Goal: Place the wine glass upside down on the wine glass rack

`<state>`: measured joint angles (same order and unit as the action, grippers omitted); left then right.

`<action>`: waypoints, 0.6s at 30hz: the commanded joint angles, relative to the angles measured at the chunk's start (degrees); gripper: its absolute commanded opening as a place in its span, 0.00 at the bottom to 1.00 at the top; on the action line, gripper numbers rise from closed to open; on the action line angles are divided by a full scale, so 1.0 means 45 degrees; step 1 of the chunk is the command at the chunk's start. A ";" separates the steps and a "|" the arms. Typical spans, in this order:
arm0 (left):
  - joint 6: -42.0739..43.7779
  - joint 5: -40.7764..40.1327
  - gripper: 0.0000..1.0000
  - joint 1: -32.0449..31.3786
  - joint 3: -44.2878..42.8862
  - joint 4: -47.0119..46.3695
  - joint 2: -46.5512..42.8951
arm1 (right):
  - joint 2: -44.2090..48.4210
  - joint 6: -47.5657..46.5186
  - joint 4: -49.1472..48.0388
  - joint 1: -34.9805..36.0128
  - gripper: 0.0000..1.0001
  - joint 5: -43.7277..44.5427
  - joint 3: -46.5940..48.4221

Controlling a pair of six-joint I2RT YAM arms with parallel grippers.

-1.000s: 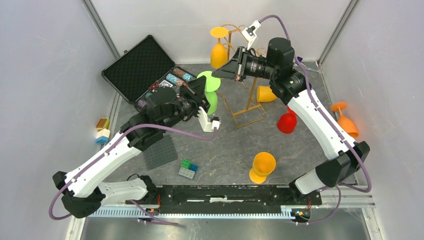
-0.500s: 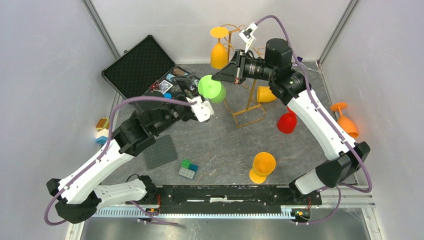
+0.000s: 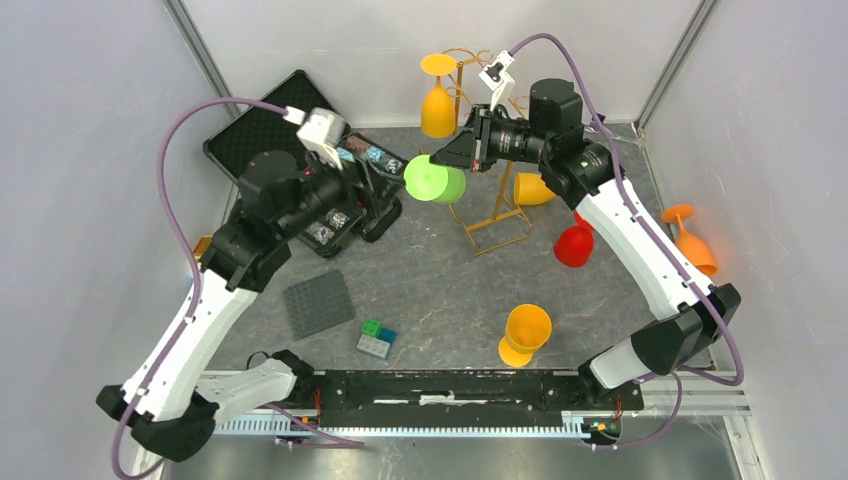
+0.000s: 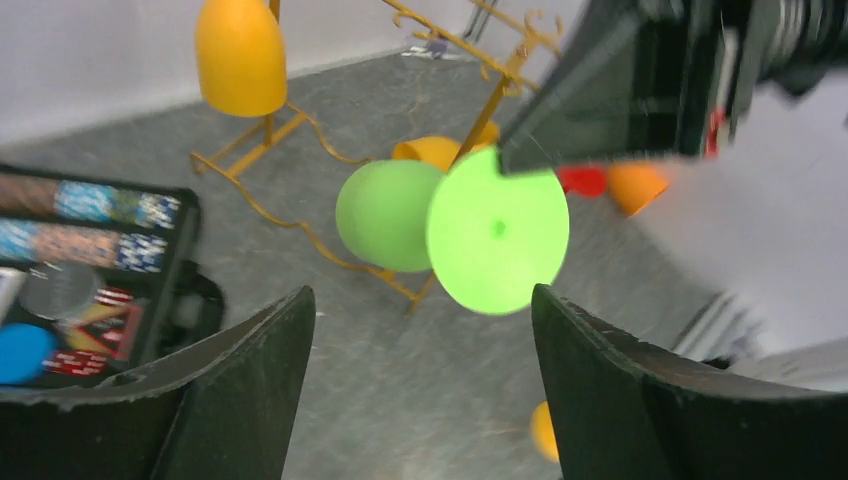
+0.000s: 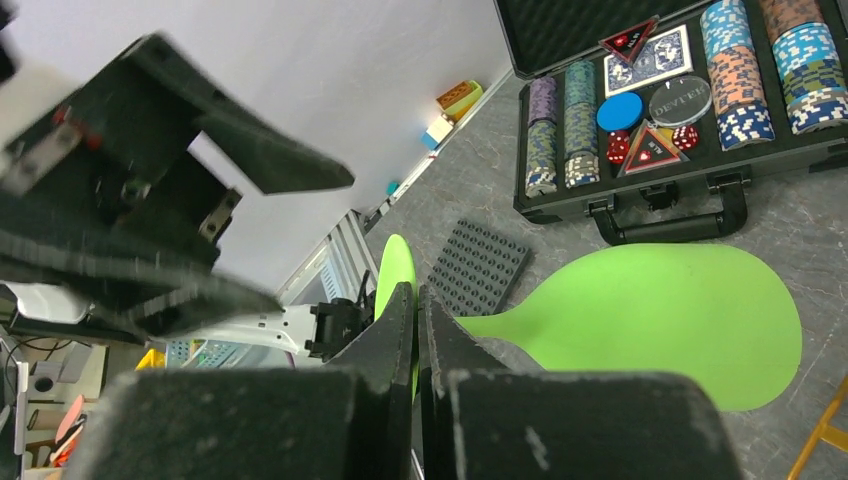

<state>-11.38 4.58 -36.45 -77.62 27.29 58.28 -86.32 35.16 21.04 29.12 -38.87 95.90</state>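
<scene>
My right gripper (image 3: 438, 160) is shut on the edge of the foot of the green wine glass (image 3: 435, 180) and holds it in the air, tipped on its side. It hangs just left of the gold wire wine glass rack (image 3: 497, 215). In the right wrist view the fingers (image 5: 415, 300) pinch the thin green foot (image 5: 395, 270), with the bowl (image 5: 680, 320) beyond. My left gripper (image 3: 382, 208) stands open over the poker case, apart from the glass. Its view shows the round foot (image 4: 497, 230) and bowl (image 4: 385, 215) ahead of its empty open gripper (image 4: 420, 300). A yellow-orange glass (image 3: 437, 105) hangs upside down on the rack.
An open black poker chip case (image 3: 270, 135) lies at the back left. Around the rack are an orange glass (image 3: 533, 187), a red one (image 3: 574, 245), another orange one (image 3: 692, 240) and a yellow one (image 3: 525, 333). A grey baseplate (image 3: 319, 303) and bricks (image 3: 376, 338) lie in front.
My left gripper opened, let go of the green glass and drew back left over the case. The right gripper kept the glass.
</scene>
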 commanded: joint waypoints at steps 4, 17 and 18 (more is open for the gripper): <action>-0.9980 0.7117 0.74 0.3544 0.1199 -0.4545 0.1011 | 0.0187 -0.0402 -0.0208 -0.0007 0.00 -0.0087 0.0601; -1.2263 0.9892 0.55 0.3939 0.1886 -0.6880 0.2456 | 0.0016 -0.0185 -0.0401 -0.0007 0.00 -0.0237 0.0899; -1.2349 1.0039 0.48 0.3944 0.1887 -0.7058 0.2540 | -0.0011 -0.0157 -0.0412 -0.0010 0.00 -0.0248 0.0961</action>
<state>-61.80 43.72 -18.81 -69.58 3.53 69.41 -86.32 34.41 21.69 29.12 -38.98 97.12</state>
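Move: The foot of the upside-down green wine glass, bowl hanging beneath, lies about 6 cm to the right of the left hand, 2 cm ahead and roughly level in height. The yellow glass on the rack hangs some 14 cm ahead and 8 cm right of the left hand, at about its height; the chip case sits about 8 cm ahead, 10 cm left and 30 cm below. From the right hand, already pinching the foot's rim, the foot's middle is about 3 cm back and 2 cm left. The left hand reaches in towards the green glass's foot, first about 4 cm forward and then some 3.5 cm to the right while easing back a little, and rolls roughly 50 degrees, counter-clockwise seen from behind the hand, until its half-closing, still open fingers point mostly right and straddle the foot's left rim, one above and one below. The right hand stays in place, shut on the foot's rim, and keeps the glass hanging upside down for the left to take. ##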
